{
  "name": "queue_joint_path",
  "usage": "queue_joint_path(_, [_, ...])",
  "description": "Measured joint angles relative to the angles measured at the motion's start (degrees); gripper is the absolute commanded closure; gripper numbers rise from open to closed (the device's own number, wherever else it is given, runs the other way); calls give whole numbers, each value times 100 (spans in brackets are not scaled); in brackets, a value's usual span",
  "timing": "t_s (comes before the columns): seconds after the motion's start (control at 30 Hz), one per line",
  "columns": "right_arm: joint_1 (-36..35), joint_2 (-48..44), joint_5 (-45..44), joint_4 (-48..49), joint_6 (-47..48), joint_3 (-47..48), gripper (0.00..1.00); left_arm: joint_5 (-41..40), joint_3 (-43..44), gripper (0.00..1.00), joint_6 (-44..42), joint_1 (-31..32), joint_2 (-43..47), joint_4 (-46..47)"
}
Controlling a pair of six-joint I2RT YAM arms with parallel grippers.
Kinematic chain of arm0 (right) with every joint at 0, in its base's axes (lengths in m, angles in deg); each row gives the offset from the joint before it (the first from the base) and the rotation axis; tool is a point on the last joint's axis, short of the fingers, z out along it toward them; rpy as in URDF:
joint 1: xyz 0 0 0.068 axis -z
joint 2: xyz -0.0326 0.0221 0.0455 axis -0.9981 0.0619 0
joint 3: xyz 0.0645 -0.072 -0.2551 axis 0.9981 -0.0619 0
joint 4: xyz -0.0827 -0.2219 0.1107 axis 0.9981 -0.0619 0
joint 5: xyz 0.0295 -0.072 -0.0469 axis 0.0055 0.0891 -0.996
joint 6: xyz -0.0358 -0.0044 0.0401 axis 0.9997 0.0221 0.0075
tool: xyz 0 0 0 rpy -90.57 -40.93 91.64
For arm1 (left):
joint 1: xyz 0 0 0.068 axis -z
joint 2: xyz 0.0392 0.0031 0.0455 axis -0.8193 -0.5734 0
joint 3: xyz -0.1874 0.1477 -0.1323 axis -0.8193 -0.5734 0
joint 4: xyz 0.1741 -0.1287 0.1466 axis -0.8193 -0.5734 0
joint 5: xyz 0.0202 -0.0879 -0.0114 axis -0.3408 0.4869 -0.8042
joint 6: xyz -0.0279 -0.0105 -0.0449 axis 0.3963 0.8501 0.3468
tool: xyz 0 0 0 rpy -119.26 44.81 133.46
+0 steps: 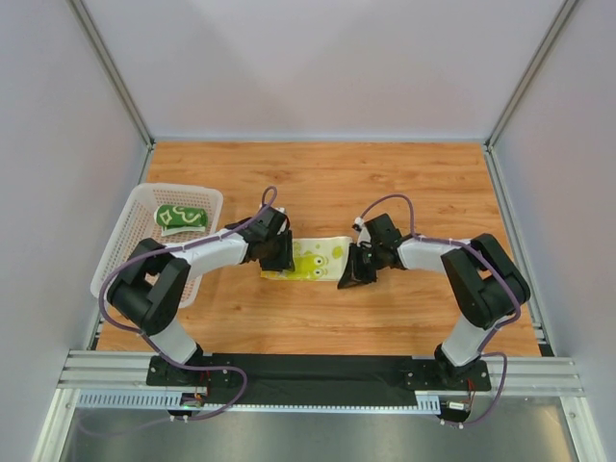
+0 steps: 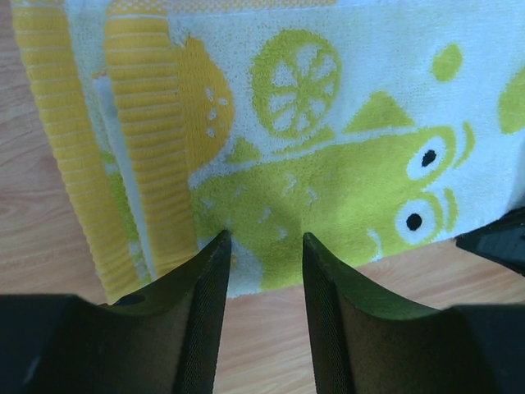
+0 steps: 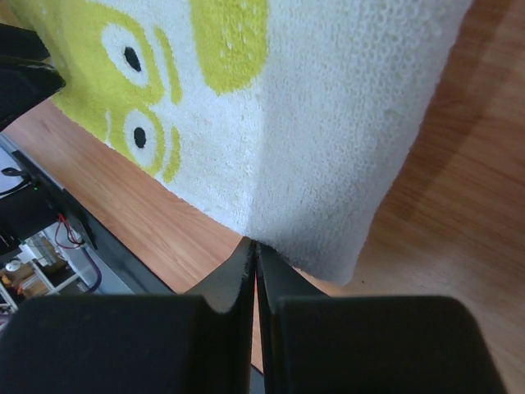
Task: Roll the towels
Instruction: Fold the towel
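A yellow and lime-green towel [image 1: 316, 258] with a frog print lies flat on the wooden table between my two grippers. Its left end [image 2: 131, 139] is folded over in yellow stripes. My left gripper [image 1: 279, 262] is open, its fingertips [image 2: 220, 246] resting at the towel's near edge [image 2: 271, 205] with the frog print showing between them. My right gripper [image 1: 348, 279] is shut, pinching the near edge of the towel's white right end [image 3: 328, 123]; a crease rises from its tips [image 3: 254, 244]. A dark green towel [image 1: 181, 217] sits rolled in the basket.
The white perforated basket [image 1: 144, 197] stands at the table's left edge, close to the left arm's elbow. Grey walls enclose the table on three sides. The black base rail [image 1: 318, 371] runs along the near edge.
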Motion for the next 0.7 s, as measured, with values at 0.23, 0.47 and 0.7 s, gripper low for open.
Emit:
queue_joint_path(0.23, [13,-116,481,699,-275,-529,98,-44,-96,53,-98,-37,-103,291])
queue_joint_path(0.47, [2,-874,828,487,-282,-494,95,-181,103,53,-417,-37,-247,302])
queue_joint_path(0.7, [234,-841,992,597,-385,879,96,-341,262,48,-573,-37,-232,17])
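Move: Near the towel's near right corner, the closed right hand has the yellow-green towel's middle some 6 cm ahead and 7 cm left, about level with it; the left gripper is 5 cm ahead and 11 cm left. From the half-open left hand, the towel's middle lies roughly 3 cm ahead, 4 cm right and 2 cm below, the rolled green towel about 12 cm ahead and 22 cm left, and the basket's middle 6 cm ahead and 26 cm left. Sliding back about 2 cm and slightly left off the towel's near right corner, the closed right fingers then lift away quickly, rising some 12 cm while sweeping forward about 8 cm over the towel's right part, with the hand's left side tilting up. Meanwhile the left hand, half open, settles slightly onto the near edge and pushes the cloth forward about 2 cm. ##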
